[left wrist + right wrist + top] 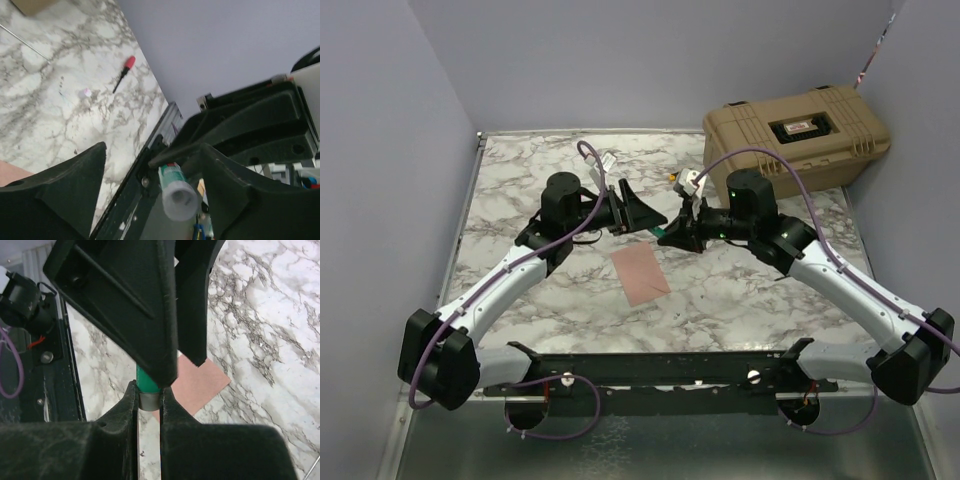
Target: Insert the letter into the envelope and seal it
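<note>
A single salmon-tan paper rectangle (640, 275) lies flat on the marble table (520, 180). No flap shows on it, so I cannot tell whether it is the envelope or the letter. Above the paper's far edge the two grippers meet tip to tip. My right gripper (675, 236) is shut on the grey end of a green glue stick (146, 382), with the paper (200, 382) beneath. My left gripper (645, 213) stands open, its fingers on either side of the stick's white cap (177, 197) and apart from it.
A tan hard case (800, 135) stands at the back right. A red-handled tool (124, 72) and a small pink bit (86, 92) lie on the marble. A black rail (660, 370) runs along the near edge, and grey walls close in the left, right and back sides.
</note>
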Controlling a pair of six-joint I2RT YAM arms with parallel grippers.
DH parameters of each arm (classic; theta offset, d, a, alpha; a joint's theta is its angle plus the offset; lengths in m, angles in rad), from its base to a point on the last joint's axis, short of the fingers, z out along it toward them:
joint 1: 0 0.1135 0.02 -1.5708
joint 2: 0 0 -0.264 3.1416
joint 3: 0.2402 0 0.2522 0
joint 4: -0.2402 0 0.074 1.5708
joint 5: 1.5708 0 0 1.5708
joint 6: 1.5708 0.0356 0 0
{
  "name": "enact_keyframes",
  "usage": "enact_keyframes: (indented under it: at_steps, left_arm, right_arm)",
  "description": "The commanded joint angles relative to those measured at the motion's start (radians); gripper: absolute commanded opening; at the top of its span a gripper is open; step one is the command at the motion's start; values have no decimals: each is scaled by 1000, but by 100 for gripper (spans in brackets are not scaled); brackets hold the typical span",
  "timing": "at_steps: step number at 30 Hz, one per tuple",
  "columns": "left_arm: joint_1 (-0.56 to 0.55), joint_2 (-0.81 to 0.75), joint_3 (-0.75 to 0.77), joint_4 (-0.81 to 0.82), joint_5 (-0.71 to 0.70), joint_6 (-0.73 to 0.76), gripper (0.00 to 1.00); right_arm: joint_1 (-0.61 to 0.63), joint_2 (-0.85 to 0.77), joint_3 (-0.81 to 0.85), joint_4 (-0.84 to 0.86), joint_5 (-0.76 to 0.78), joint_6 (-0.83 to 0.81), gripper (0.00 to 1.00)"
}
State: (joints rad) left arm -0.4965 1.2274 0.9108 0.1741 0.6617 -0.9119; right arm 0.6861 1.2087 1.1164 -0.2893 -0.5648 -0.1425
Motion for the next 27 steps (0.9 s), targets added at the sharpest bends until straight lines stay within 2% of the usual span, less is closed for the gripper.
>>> enact_keyframes:
  at_steps: [1,3,6,7,14,17,22,24,26,27]
  left_arm:
    - [8,13,17,-38,200,34,68]
    - [13,6,3,-60,220,48,58]
    - [33,-10,-22,-68,239,47,38]
    - [36,-12,-27,-72,247,49,36]
    - [40,-19,-47,-76,282,65,38]
    - [39,-14,-59,-77,311,77,34]
    - [35,-3,-71,-78,322,90,34]
    - [35,-1,-70,-78,320,94,25]
    - [33,0,-65,-79,329,102,1]
    - [33,-1,-64,-78,333,109,0]
  right_arm:
    - [0,30,33,-113,-24,-105,1]
    - [-2,38,38,-118,-23,-112,1]
    - [-2,53,48,-149,-44,-136,1]
    - [-1,57,50,-161,-51,-144,1]
    - [-1,69,51,-172,-81,-159,1]
    - [-1,76,58,-182,-96,-168,1]
    - [0,89,64,-193,-157,-184,1]
    - [-1,89,63,-198,-159,-187,1]
    - [-1,89,65,-205,-159,-187,1]
    - [-1,88,65,-204,-155,-182,1]
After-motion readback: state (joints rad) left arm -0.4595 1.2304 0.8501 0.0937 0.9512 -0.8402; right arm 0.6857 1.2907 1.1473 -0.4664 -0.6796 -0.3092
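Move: The left hand, fingers open, goes for the free end of the glue stick; the stick's middle lies about 3 cm back and 2 cm to the right of that hand, roughly level with it. The right hand already pinches the other end, the stick's middle some 4 cm to its left and 1 cm ahead. From the left hand, the pink envelope lies about 4 cm ahead, 2 cm left and 25 cm below, and the yellow-handled tool some 28 cm ahead and 6 cm right, on the table. The left hand comes back about 5 cm and sinks about 3 cm to line up with the free end of the glue stick, swinging some 15 degrees clockwise, its open fingers narrowing in steps until they pinch that end, facing the right hand's fingers. The right hand keeps its shut grip on the other end and carries the stick about 4 cm down and 2 cm back, yawing slightly counter-clockwise while its left side dips. ##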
